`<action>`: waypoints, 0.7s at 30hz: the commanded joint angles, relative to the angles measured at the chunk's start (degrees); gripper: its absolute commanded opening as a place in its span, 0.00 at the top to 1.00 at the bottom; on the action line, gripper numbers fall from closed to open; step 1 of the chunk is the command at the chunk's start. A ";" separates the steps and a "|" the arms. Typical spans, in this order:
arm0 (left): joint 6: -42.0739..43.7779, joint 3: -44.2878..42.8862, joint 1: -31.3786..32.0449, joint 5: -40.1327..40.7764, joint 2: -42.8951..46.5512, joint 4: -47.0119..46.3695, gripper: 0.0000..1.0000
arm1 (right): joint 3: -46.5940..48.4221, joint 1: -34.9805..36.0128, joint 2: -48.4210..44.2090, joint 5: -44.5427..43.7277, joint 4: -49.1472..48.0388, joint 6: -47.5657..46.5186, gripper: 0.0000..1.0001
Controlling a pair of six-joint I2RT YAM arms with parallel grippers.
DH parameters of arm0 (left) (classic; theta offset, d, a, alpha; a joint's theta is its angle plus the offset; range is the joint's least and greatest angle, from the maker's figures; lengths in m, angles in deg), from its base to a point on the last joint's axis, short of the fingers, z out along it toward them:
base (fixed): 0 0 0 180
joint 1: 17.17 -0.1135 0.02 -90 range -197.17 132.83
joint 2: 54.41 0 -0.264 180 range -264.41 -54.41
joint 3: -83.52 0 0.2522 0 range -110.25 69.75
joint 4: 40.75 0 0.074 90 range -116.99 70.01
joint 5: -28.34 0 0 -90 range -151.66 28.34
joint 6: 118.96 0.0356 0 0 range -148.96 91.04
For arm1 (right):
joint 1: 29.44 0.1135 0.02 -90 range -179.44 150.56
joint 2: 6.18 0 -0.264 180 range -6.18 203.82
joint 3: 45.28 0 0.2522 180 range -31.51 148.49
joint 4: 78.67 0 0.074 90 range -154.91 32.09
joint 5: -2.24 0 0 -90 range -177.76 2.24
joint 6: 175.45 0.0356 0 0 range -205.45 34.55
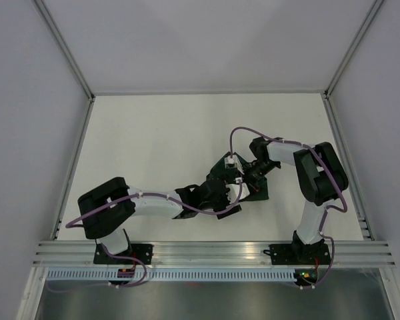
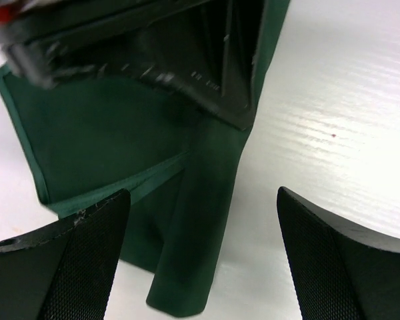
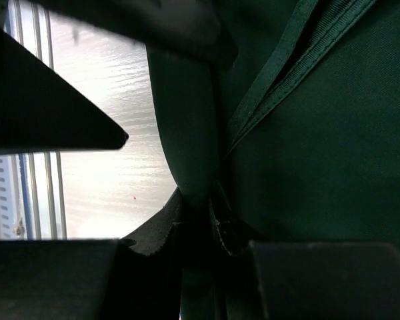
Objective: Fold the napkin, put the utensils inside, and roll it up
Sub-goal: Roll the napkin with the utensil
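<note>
The dark green napkin [image 1: 258, 193] lies folded near the table's middle, one edge rolled into a tube [image 2: 199, 227]. My right gripper [image 1: 244, 181] is shut on the upper end of that tube [image 3: 184, 120], its jaws pinching the fabric [image 3: 199, 223]. My left gripper [image 1: 228, 204] hovers low over the tube's free end, open [image 2: 203, 193], with one finger [image 2: 80, 267] on the flat cloth side and the other finger [image 2: 347, 267] over bare table. Flat napkin layers with a hemmed edge [image 2: 107, 127] spread behind the tube. The utensils are hidden from every view.
White table [image 1: 153, 147] surrounds the napkin, walled at left, right and back. An aluminium rail [image 1: 213, 252] carrying both arm bases runs along the near edge. The two grippers stand very close together over the napkin.
</note>
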 commanded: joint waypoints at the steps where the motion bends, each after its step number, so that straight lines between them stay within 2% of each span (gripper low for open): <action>1: 6.20 -4.17 1.47 -0.24 -2.37 0.31 0.07 | -1.58 -0.39 4.10 -7.26 -0.91 -3.10 0.86; 11: 8.94 -6.11 2.09 -0.77 -8.43 -0.83 0.12 | -0.61 -0.83 5.94 -7.35 -0.56 -2.75 0.86; 21: 7.53 -8.13 2.18 -3.58 -11.77 1.01 0.34 | 0.44 -1.01 7.17 -7.52 -0.29 -2.49 0.86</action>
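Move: The napkin roll is just below my open left hand: the stretch I mean to grip is about 3 cm to the right, level fore and aft, and 3 cm down. My right gripper stands some 7 cm to the right of my left hand, 3 cm farther out and 3 cm lower. The flat part of the napkin spreads roughly 7 cm ahead of my left hand, 4 cm below. My right hand already has the roll between its fingertips. I slide my left hand about 3 cm to the right and sink it some 2.5 cm, bringing its fingers down astride the roll, close beside my right gripper, and narrowing them from wide open to about two-thirds. My right hand keeps its pinch on the roll, tips on by nearly 10 degrees in the forward-rolling sense and eases about 1 cm back. ##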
